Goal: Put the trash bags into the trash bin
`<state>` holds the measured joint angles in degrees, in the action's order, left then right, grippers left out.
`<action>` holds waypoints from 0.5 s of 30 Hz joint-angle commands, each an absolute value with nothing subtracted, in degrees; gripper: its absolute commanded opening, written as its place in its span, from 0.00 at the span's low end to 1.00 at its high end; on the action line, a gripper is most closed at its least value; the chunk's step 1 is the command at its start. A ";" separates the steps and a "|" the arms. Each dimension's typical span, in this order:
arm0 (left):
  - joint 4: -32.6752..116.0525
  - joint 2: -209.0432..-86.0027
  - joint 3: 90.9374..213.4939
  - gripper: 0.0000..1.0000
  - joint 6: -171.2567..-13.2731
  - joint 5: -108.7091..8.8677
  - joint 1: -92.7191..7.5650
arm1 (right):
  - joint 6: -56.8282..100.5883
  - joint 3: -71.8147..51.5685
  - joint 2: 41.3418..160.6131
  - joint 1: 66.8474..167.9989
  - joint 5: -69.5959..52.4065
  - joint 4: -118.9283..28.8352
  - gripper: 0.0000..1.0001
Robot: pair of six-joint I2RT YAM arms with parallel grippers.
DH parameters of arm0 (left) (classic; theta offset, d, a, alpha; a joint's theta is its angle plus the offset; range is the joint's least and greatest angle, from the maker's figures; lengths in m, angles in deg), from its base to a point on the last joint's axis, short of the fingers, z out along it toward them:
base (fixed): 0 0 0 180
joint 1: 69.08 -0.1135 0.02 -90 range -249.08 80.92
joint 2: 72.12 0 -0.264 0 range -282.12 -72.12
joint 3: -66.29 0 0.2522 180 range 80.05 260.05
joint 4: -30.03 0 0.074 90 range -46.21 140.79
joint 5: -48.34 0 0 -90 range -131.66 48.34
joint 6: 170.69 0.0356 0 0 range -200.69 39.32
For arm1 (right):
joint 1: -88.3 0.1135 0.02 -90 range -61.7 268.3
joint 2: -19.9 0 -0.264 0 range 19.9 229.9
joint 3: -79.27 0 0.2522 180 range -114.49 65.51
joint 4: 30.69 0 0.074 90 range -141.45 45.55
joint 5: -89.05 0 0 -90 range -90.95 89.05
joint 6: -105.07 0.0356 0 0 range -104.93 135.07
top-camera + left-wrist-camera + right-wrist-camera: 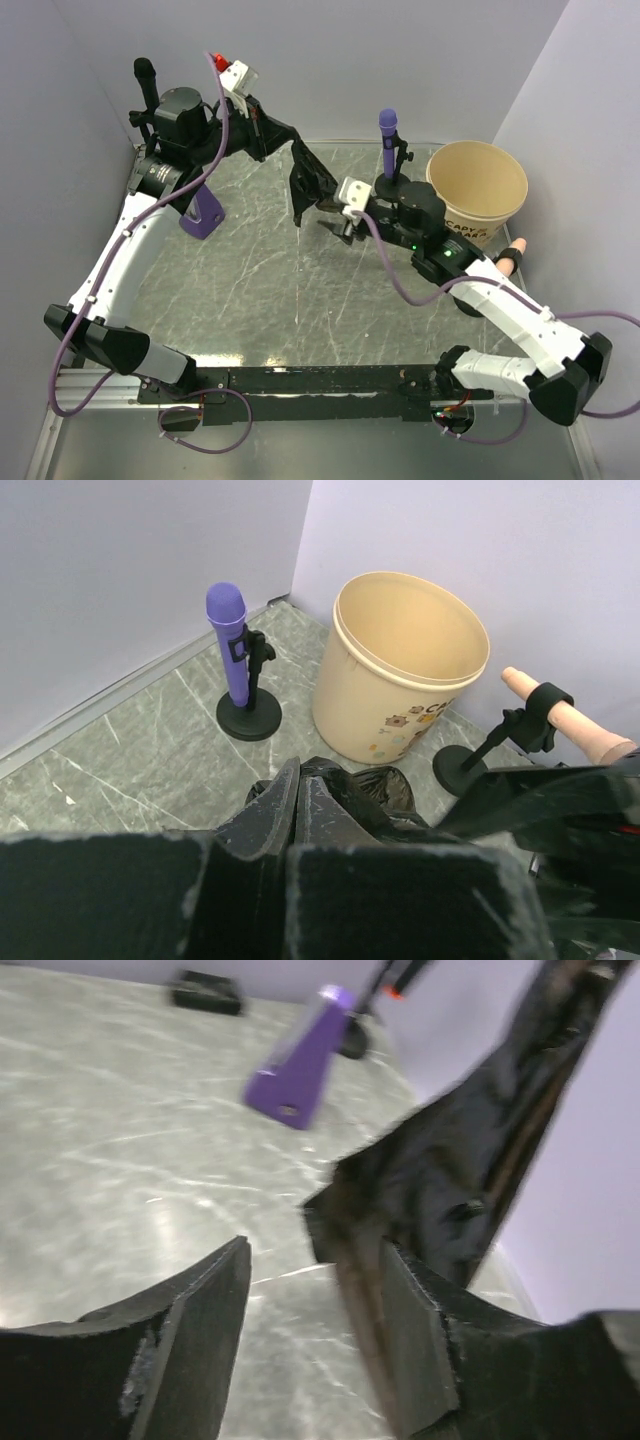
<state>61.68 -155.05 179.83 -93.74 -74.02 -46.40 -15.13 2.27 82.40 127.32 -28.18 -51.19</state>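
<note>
A black glossy trash bag (304, 185) hangs above the table at the back middle. My left gripper (290, 138) is shut on its top edge. In the left wrist view the crinkled film (375, 790) bunches just beyond the closed left gripper (298, 780). My right gripper (336, 228) is at the bag's lower end, open. In the right wrist view the bag (470, 1150) hangs along the inner side of the right finger (420, 1350), and the gap of the right gripper (315, 1260) shows bare table. The tan trash bin (478, 212) stands upright at the back right, its pale inside bare (405, 630).
A purple microphone on a black stand (388, 140) is just left of the bin. A beige microphone on a stand (512, 256) is on the bin's near right. A black microphone (145, 80) and a purple block (205, 215) stand at the back left. Walls close three sides.
</note>
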 commanded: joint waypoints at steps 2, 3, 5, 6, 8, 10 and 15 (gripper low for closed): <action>59.09 -153.24 182.26 0.01 -95.71 -76.20 -46.66 | -16.14 0.74 86.07 129.17 -13.09 -39.80 0.58; 58.82 -153.15 182.09 0.01 -95.89 -76.37 -46.58 | -15.87 0.39 86.43 129.25 -12.13 -39.36 0.58; 58.47 -152.98 181.83 0.01 -96.41 -76.81 -46.75 | -15.70 -0.14 87.39 129.25 -11.41 -38.39 0.58; 58.12 -152.98 181.65 0.01 -96.85 -76.90 -46.93 | -15.61 -0.32 87.74 129.17 -11.15 -38.13 0.59; 57.59 -152.80 181.12 0.00 -97.12 -77.69 -47.28 | -15.00 -1.02 88.27 129.17 -10.54 -37.69 0.59; 57.24 -152.54 180.42 0.01 -97.12 -78.31 -47.54 | -13.86 -1.72 88.45 129.17 -8.70 -37.16 0.57; 57.06 -150.78 177.35 0.01 -95.28 -79.10 -48.16 | -13.94 -4.36 88.19 128.29 -8.86 -39.78 0.03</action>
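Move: The black trash bag hangs from the left gripper's shut fingers, its middle about 11 cm below that hand, 3 cm back and 5 cm to the right. From the open right gripper, the bag's middle is roughly 6 cm ahead and 3 cm left, at about the same height. Also from the right gripper, the purple microphone stands some 30 cm ahead, 16 cm right and 24 cm lower; the trash bin is around 18 cm ahead, 32 cm right and 23 cm lower. Swing the right gripper forward about 6 cm, nearly level, to the side of the hanging trash bag, yawing it some 15 degrees clockwise. Once there, shut its fingers most of the way and pinch the loose plastic below the left gripper, rising a centimetre as they close. Hold the left gripper nearly still, keeping its pinch on the bag's upper end. ##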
